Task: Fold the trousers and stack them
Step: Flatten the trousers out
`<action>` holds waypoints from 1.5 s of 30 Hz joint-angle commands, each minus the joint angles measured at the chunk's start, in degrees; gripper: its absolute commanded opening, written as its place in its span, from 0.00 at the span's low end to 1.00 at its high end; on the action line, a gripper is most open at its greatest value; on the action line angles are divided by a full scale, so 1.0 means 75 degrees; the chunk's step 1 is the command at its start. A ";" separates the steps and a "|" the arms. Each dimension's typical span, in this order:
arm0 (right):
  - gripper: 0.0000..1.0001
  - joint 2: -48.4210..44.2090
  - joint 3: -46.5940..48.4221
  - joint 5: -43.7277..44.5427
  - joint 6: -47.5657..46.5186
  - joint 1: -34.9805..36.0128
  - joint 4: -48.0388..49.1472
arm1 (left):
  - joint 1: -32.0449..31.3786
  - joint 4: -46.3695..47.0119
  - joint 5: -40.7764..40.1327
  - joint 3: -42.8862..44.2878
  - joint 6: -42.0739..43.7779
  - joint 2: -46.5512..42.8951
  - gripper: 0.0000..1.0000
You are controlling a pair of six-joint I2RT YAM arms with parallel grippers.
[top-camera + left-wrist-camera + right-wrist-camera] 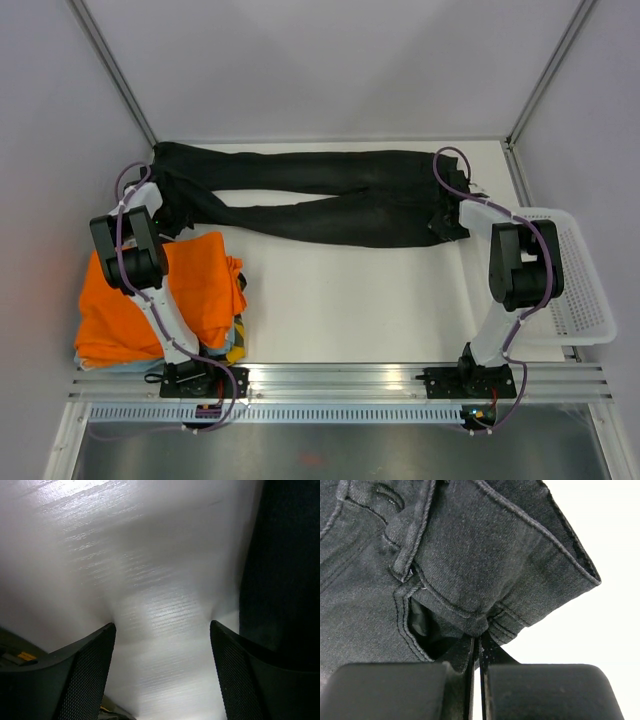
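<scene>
The black trousers lie stretched across the far half of the table, with the waist on the right and the leg ends on the left. At the waist end my right gripper is shut, and its tips pinch a folded corner of the waistband. My left gripper hovers by the leg ends and is open. Only white table shows between its fingers, while the dark trouser fabric lies just to the right of the right finger.
A bright orange garment lies on a small pile of clothes at the near left, beside the left arm. A white mesh basket stands at the right edge. Grey walls close in the table's far, left and right sides.
</scene>
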 commanded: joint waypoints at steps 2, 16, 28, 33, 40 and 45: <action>0.00 -0.0403 0.0375 0.0079 -0.0112 0.0042 -0.0495 | 0.0028 0.0684 0.0030 0.0557 -0.0376 0.0416 0.81; 0.00 -0.0593 0.0949 -0.0331 0.0345 0.0124 -0.1082 | 0.0040 0.2628 0.0568 0.0687 -0.0611 0.1424 0.62; 0.00 -0.0276 0.1605 -0.0518 0.0427 0.0136 -0.1421 | 0.0028 0.2983 0.0746 0.1213 -0.0014 0.0946 0.02; 0.00 -0.0335 0.2132 -0.0612 0.0427 0.0136 -0.1761 | 0.0028 0.0911 -0.0262 0.2489 0.0701 0.0288 0.02; 0.00 -0.0733 0.2813 -0.0297 0.0357 0.0113 -0.2907 | 0.0063 -0.2090 -0.1387 0.3733 0.1182 -0.0286 0.02; 0.00 -0.1200 0.2427 -0.0284 0.0486 0.0054 -0.3297 | 0.0134 -0.2984 -0.1528 0.3173 0.1311 -0.0894 0.02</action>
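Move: The left hand, open and almost at table height, has the near trouser leg's end about 12 cm ahead, a centimetre to its left and a centimetre or so below. The far leg's end lies about 21 cm ahead, level sideways; the orange cloth pile is some 19 cm back and 2 cm left. The right hand already pinches the near waist corner; the crotch is about 24 cm to its left and 10 cm ahead, the white basket 30 cm right and 13 cm back. The left fingers slide forward about 12 cm, low over the table, tipping outward some 20 degrees, and pinch the near leg close to its hem. That hand then lifts the cloth about 15 cm while swinging back 8 cm and slightly left. The right hand keeps its pinch on the waist corner and rises about 10 cm, drifting a little left. ##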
